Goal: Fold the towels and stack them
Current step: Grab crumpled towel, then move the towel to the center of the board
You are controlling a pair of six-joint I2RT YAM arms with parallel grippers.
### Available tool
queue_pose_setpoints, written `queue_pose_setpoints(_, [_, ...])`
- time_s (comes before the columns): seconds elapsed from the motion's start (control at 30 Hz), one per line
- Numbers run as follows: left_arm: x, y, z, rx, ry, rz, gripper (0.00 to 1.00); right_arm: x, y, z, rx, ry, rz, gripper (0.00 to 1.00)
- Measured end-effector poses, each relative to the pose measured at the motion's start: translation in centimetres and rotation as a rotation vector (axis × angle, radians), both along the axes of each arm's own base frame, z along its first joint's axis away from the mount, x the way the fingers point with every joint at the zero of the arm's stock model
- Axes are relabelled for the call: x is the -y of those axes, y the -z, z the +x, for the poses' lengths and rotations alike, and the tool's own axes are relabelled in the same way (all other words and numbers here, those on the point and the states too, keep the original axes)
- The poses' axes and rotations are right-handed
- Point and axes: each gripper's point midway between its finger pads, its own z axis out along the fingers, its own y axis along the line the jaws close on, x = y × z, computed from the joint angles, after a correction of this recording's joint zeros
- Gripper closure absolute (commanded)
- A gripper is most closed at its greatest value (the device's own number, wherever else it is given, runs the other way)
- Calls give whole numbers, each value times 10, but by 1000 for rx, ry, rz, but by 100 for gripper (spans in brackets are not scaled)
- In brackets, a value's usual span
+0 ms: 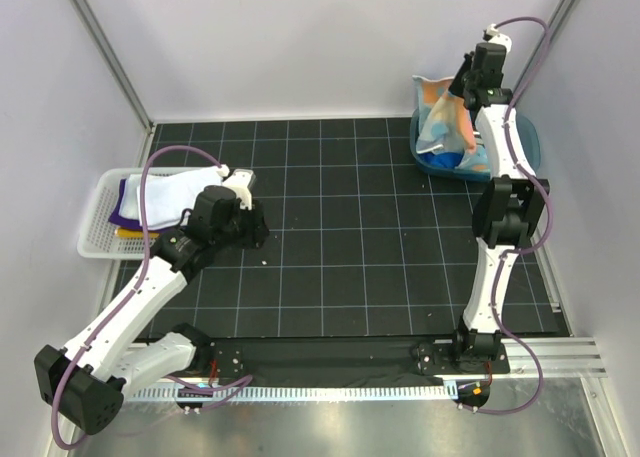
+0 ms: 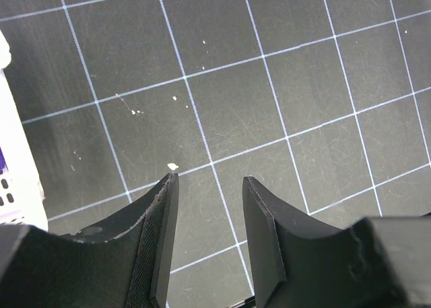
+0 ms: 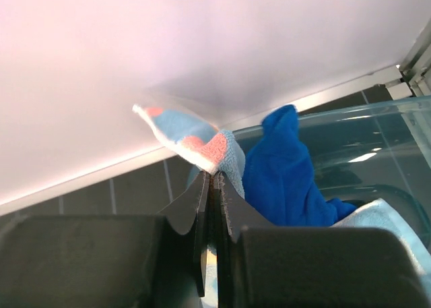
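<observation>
A light blue towel with orange spots (image 1: 443, 117) hangs lifted over the teal tub (image 1: 531, 137) at the back right. My right gripper (image 1: 460, 89) is shut on its top edge. The right wrist view shows the pinched corner of this spotted towel (image 3: 195, 134) sticking out past the right gripper (image 3: 213, 178). A bright blue towel (image 3: 283, 166) stands bunched in the tub (image 3: 377, 112) behind it, also seen from above as the blue towel (image 1: 446, 160). My left gripper (image 1: 256, 231) hovers well above the black mat, open and empty (image 2: 210, 187).
A white mesh basket (image 1: 95, 239) at the left holds a white towel (image 1: 165, 189) over purple (image 1: 122, 217) and yellow (image 1: 128, 233) ones. Its wall (image 2: 17, 180) lies just left of my left fingers. White walls enclose the gridded mat (image 1: 350, 237).
</observation>
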Motion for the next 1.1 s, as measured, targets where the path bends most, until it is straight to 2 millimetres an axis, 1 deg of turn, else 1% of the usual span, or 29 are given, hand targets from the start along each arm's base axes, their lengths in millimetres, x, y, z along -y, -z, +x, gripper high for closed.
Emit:
queue_pose_setpoints(0.07, [0, 0, 0, 0, 0, 0, 54, -3, -13, -4, 19, -6, 19, 99])
queue_pose_setpoints(0.17, [0, 0, 0, 0, 0, 0, 54, -7, -40, -12, 60, -15, 33, 99])
queue_pose_setpoints(0.27, [0, -1, 0, 3, 0, -1, 54, -12, -79, -26, 124, -20, 39, 99])
queue_pose_setpoints(0.37, [0, -2, 0, 7, 0, -4, 55, -19, -125, -44, 203, -35, 43, 99])
queue_pose_setpoints(0.4, [0, -3, -1, 9, 0, -5, 55, -21, -137, -49, 226, -40, 45, 99])
queue_pose_setpoints(0.5, [-1, -5, -1, 16, 0, -9, 54, -33, -173, -66, 297, -72, 57, 99])
queue_pose_setpoints(0.6, [-1, -7, -2, 23, 0, -13, 54, -55, -198, -76, 343, -120, 71, 99])
queue_pose_setpoints(0.63, [-1, -8, -2, 26, 0, -15, 54, -66, -205, -78, 357, -141, 75, 99])
queue_pose_setpoints(0.73, [-2, -10, -2, 32, -1, -17, 54, -104, -214, -85, 368, -211, 84, 99])
queue_pose_setpoints(0.77, [-2, -11, -3, 35, -2, -18, 55, -119, -215, -88, 368, -241, 89, 99])
queue_pose_setpoints(0.93, [-6, -15, -3, 53, -17, -16, 54, -198, -211, -107, 344, -383, 119, 99])
queue_pose_setpoints(1.0, [-9, -18, -3, 64, -27, -15, 54, -230, -206, -119, 331, -435, 132, 99])
queue_pose_setpoints(1.1, [-13, -23, -3, 87, -44, -15, 54, -262, -180, -140, 267, -483, 148, 99])
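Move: My right hand already has a corner of the crumpled towel pinched, the rest hanging into the teal bin, whose middle lies about 5 cm back, 7 cm right and 21 cm below. The blue towel staying in the bin is some 8 cm back, straight in line sideways and 20 cm down. The bare table middle lies roughly 31 cm back, 35 cm left and 26 cm down; from my left hand, some 8 cm ahead, 16 cm right and 19 cm down. Keeping the towel's corner pinched in my shut right fingers, I haul it up some 20 cm and back out of the teal bin, fingertips tipping upward. Then I sweep it about 25 cm left towards the table middle, still easing back, turning nearly 30 degrees counter-clockwise and sinking slightly at the end. My empty left hand rises about 2 cm, fingers still half open. ##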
